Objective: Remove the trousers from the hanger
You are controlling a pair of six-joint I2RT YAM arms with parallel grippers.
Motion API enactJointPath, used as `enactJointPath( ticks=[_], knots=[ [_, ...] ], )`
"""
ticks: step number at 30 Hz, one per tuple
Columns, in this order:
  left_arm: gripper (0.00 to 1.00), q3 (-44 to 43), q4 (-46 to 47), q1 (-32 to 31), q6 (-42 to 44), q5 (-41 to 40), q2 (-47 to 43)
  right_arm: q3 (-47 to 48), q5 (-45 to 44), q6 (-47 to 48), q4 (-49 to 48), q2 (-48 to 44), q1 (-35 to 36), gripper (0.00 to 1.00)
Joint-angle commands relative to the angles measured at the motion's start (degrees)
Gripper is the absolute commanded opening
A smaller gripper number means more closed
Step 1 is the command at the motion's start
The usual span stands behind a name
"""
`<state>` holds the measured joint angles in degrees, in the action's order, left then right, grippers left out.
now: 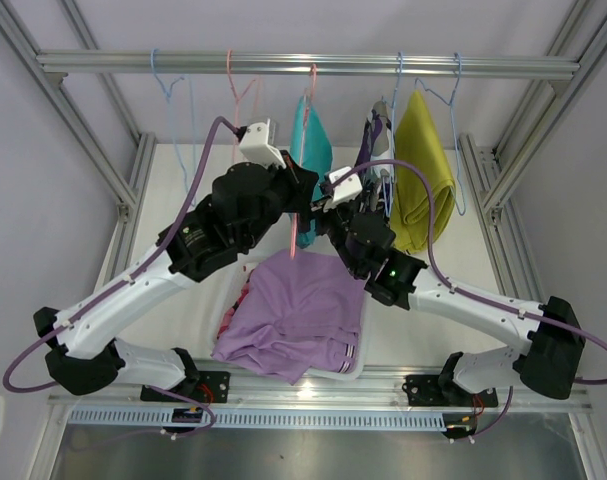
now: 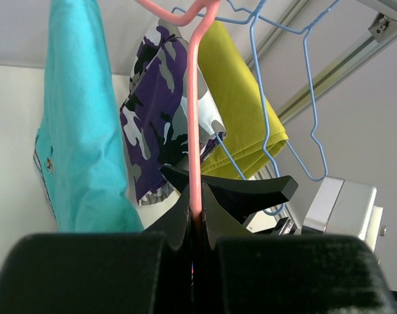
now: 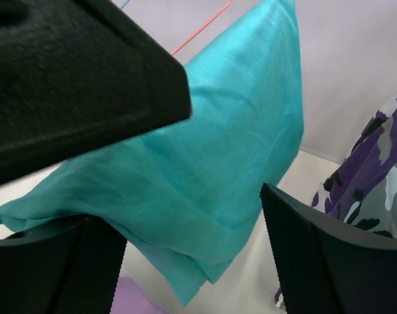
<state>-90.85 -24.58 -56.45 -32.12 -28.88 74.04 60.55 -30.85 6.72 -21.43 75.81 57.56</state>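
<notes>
Teal trousers [image 1: 313, 140] [image 2: 80, 131] [image 3: 211, 150] hang folded over a pink hanger [image 1: 295, 235] [image 2: 195, 131] on the rail. My left gripper [image 1: 305, 198] [image 2: 196, 212] is shut on that hanger's thin pink wire, just in front of the teal cloth. My right gripper [image 1: 333, 192] [image 3: 185, 235] is open, its jaws standing on either side of the teal trousers' lower fold. Camouflage trousers [image 1: 371, 140] [image 2: 155, 124] [image 3: 375, 157] and mustard trousers [image 1: 423, 180] [image 2: 241, 104] hang further right on blue hangers [image 2: 309, 131]. Lilac trousers [image 1: 298, 315] lie in the bin, over a pink-red patterned pair [image 1: 245, 295].
A white bin [image 1: 358, 365] sits on the table under the arms. An empty blue hanger [image 1: 173, 95] and an empty pink hanger [image 1: 238, 95] hang at the rail's left. Aluminium frame posts [image 1: 113, 180] stand on both sides.
</notes>
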Motion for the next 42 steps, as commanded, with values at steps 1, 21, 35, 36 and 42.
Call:
enactJointPath(
  ticks=[1,21,35,36,42],
  knots=[
    [0.01,-0.91,8.06,-0.51,-0.23,-1.0,-1.97,3.34,-0.08,1.36,-5.2,0.57,-0.26,0.79],
    [0.01,2.61,8.14,-0.42,1.27,-7.06,-1.62,10.37,2.11,3.47,2.09,-3.3,-1.66,0.0],
    [0.01,-2.23,3.84,2.48,-0.4,-8.65,1.81,15.47,0.97,6.37,9.39,-10.5,-1.4,0.0],
    [0.01,-2.4,3.57,2.48,-0.14,-8.73,2.33,15.56,0.88,6.46,9.56,-10.77,-1.4,0.0],
    [0.0,-1.79,2.34,2.92,0.3,-9.61,4.35,18.28,1.23,7.6,11.67,-12.53,-1.4,0.0]
  ],
)
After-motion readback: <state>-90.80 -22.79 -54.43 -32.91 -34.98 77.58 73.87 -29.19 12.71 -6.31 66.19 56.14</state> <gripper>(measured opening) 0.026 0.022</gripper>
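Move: Just in front of the right hand, its open fingers already straddling the near edge, hangs the turquoise pair of trousers, its middle about 6 cm ahead, 2 cm left and slightly above. The camouflage trousers hang some 9 cm ahead and 12 cm right; the purple trousers in the basket lie around 13 cm back, 5 cm left and 30 cm below. From the left hand, already gripping the pink hanger, the turquoise pair is about 8 cm straight ahead and 6 cm lower. Closing on the near edge of the turquoise trousers almost in place, the right fingers pinch the cloth, then carry it up about 12 cm, drifting some 5 cm right and a little back. The left hand keeps its grip on the pink hanger, sinks slightly, then edges about 3 cm forward, turning nearly 10 degrees counter-clockwise. ##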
